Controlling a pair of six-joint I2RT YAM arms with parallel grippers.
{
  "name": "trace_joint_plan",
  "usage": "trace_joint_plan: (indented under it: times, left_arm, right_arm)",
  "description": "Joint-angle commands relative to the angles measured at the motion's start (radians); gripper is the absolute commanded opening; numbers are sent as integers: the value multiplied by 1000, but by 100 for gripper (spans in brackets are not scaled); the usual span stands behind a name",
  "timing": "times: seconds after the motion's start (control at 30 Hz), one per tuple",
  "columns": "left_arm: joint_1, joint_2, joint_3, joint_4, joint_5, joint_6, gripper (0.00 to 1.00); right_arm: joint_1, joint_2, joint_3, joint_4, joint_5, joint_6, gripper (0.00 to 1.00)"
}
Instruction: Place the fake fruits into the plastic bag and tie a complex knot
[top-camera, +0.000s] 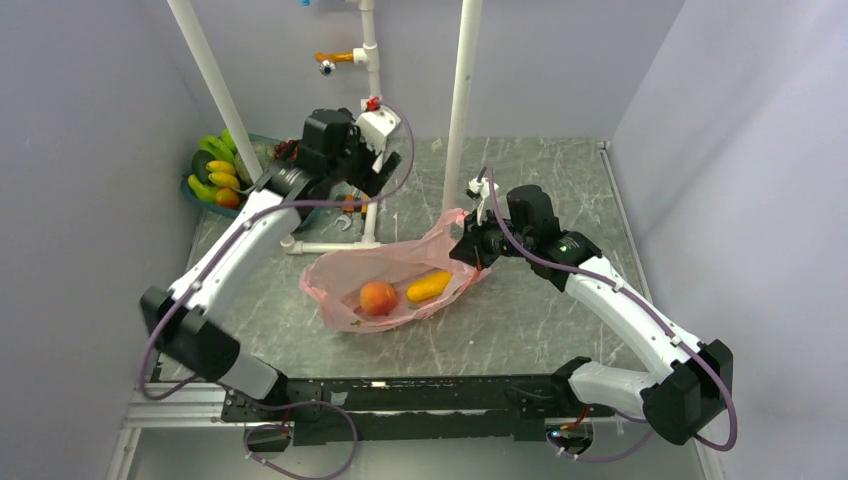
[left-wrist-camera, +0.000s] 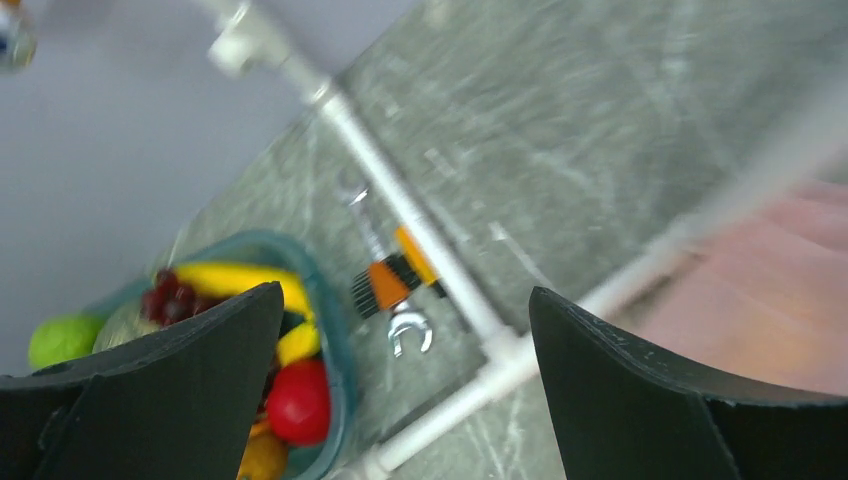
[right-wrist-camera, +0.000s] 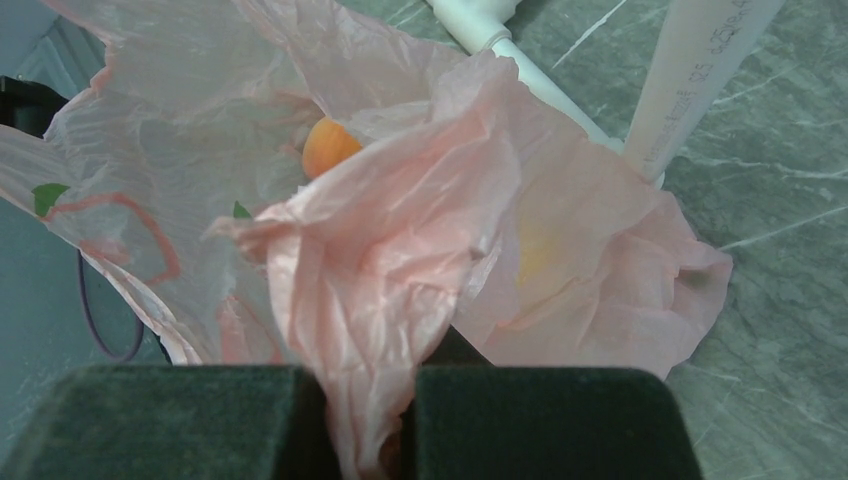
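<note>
The pink plastic bag (top-camera: 395, 275) lies mid-table with its mouth open. Inside it rest a peach-orange fruit (top-camera: 378, 298) and a yellow one (top-camera: 429, 287). My right gripper (top-camera: 470, 246) is shut on a bunched fold of the bag's film (right-wrist-camera: 365, 400); the peach fruit (right-wrist-camera: 328, 145) shows beyond it. My left gripper (top-camera: 378, 178) hangs open and empty (left-wrist-camera: 402, 292) over the back left of the table, apart from the bag. More fake fruits, among them bananas (top-camera: 218, 165), grapes (left-wrist-camera: 172, 298) and a red piece (left-wrist-camera: 298, 400), fill the teal basin (left-wrist-camera: 325, 300). No knot is in view.
A white pipe frame (top-camera: 330, 245) lies on the table behind the bag, with two upright pipes (top-camera: 460, 100) rising from it. A metal wrench (left-wrist-camera: 410, 330) and an orange tool (left-wrist-camera: 388, 285) lie beside the pipe, near the basin (top-camera: 190, 185). Walls close in on the left, right and back.
</note>
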Motion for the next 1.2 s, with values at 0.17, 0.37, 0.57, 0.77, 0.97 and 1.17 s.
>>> trace_joint_plan:
  times: [0.17,0.37,0.57,0.77,0.97,1.17]
  left_arm:
    - [130,326,222,84,-545,-150,99]
    - [213,533,328,57,-642,-142,99]
    - [279,647,337,83,-681,-100,98]
    - [314,691,296,146,-700,-61,96]
    - [342,733,276,161,-697,-55,95]
    - [354,764,287,126,-689,-89,95]
  right_arm:
    - [2,-19,-2,53,-1,8,0]
    - [1,-22,-1,52,10,8,0]
    - [2,-26,-5,52,16,8,0]
    - [-1,-26,-6,45,17,0,0]
    - [-3,-24,-3,39,21,-5,0]
    - [-8,-20,-2,37,21,-6,0]
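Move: The left hand, open and empty, is going for the grapes in the bowl, about 18 cm ahead, 22 cm to its left and 25 cm below. The melon sits some 8 cm left of the grapes, the long banana about 6 cm right of them, and the tomato roughly 8 cm nearer the base and 4 cm to their right. From the right hand, still pinching the bag, the grapes lie around 32 cm ahead, 43 cm left and 14 cm below. Sweeping left, down and forward, each by some 20 cm, the left hand swings back over the bowl towards the grapes. Most of the forward reach comes early; then it sinks and slides left, easing off at the end. Meanwhile it turns about 55 degrees counter-clockwise and rolls left side up, fingers staying wide open, tips coming close around the grapes. ##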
